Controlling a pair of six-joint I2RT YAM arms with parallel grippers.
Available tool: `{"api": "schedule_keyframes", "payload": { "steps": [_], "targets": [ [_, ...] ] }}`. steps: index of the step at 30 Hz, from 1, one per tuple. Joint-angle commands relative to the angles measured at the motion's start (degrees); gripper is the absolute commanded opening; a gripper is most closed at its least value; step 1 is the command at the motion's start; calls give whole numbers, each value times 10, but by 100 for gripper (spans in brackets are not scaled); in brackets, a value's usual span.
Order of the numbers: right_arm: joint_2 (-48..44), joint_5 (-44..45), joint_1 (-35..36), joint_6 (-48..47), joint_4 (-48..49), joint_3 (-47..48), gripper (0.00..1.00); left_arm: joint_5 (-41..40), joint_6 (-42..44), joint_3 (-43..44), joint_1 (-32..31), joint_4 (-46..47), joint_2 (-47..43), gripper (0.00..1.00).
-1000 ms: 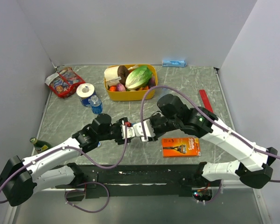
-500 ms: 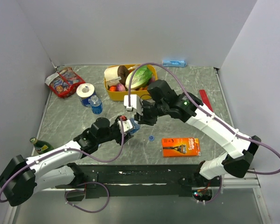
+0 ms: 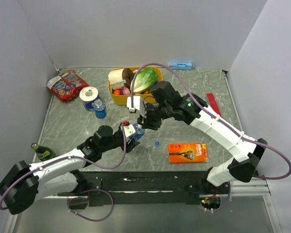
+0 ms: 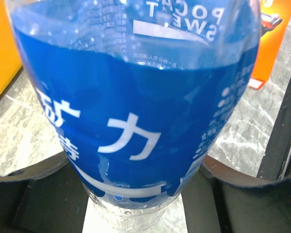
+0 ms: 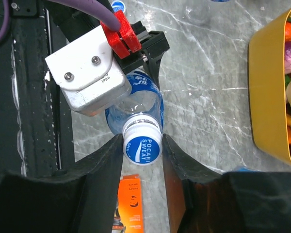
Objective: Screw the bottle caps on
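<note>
My left gripper (image 3: 132, 133) is shut on a clear bottle (image 3: 138, 130) with a blue label, held tilted above the table. In the left wrist view the bottle (image 4: 136, 97) fills the frame between the dark fingers (image 4: 242, 194). From above, my right gripper (image 5: 141, 141) closes on the blue and white bottle cap (image 5: 142, 143) sitting on the neck, a finger against each side. In the top view the right gripper (image 3: 142, 120) hides that cap. A loose bottle cap (image 3: 157, 143) lies on the table. A second bottle (image 3: 100, 108) stands at the left.
A yellow bin (image 3: 136, 100) of food stands at the back. A tape roll (image 3: 89, 95), a snack bag (image 3: 67, 85) and a green glass bottle (image 3: 42, 152) are on the left. An orange razor pack (image 3: 187, 152) lies at the front right.
The right arm has turned and shifted slightly above the bottle's neck. The left gripper has kept the bottle in about the same place. The loose cap has come into sight.
</note>
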Motion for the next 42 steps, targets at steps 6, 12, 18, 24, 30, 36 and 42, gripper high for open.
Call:
{"api": "schedule_keyframes", "payload": {
  "steps": [6, 12, 18, 24, 30, 36, 42],
  "targets": [
    [0, -25, 1, 7, -27, 8, 50, 5, -31, -10, 2, 92, -28, 1],
    [3, -21, 1, 8, -32, 12, 56, 7, -31, -11, 1, 97, -26, 1],
    [-10, -14, -18, 21, -60, -12, 62, 8, -32, -7, 2, 90, -27, 1],
    [-78, -23, -68, -22, -121, -69, 60, 24, -22, 2, 3, 76, -21, 1],
    [-148, -43, -83, -226, -90, 17, 61, 92, 65, 14, 3, 30, -10, 1],
    [-137, -65, -24, -407, -145, 29, 68, 121, 150, 33, 4, -4, 6, 1],
    [-139, -57, 45, -486, -157, -19, 70, 128, 175, 55, 4, -28, 9, 1]
  ]
}}
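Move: The bottle cap sits right at my right fingertips, already pinched, on top of the bottle my left hand holds; from my left hand it is about 13 cm up, 5 cm right and 2 cm forward. From my right hand, a loose cap lies some 3 cm forward, 5 cm right and 25 cm down. The razor box is about 20 cm right and 2 cm back, the vegetable basket 25 cm forward and 5 cm left, both well below. I open my right fingers to let go of the cap, pull off it about 8 cm to the right while dipping 4 cm, then swing up some 12 cm and back 5 cm, away from the bottle, my wrist turning counter-clockwise as I go. My left hand keeps its grip on the bottle, lifts it 2 cm, lowers it again and turns it some 15 degrees clockwise. ##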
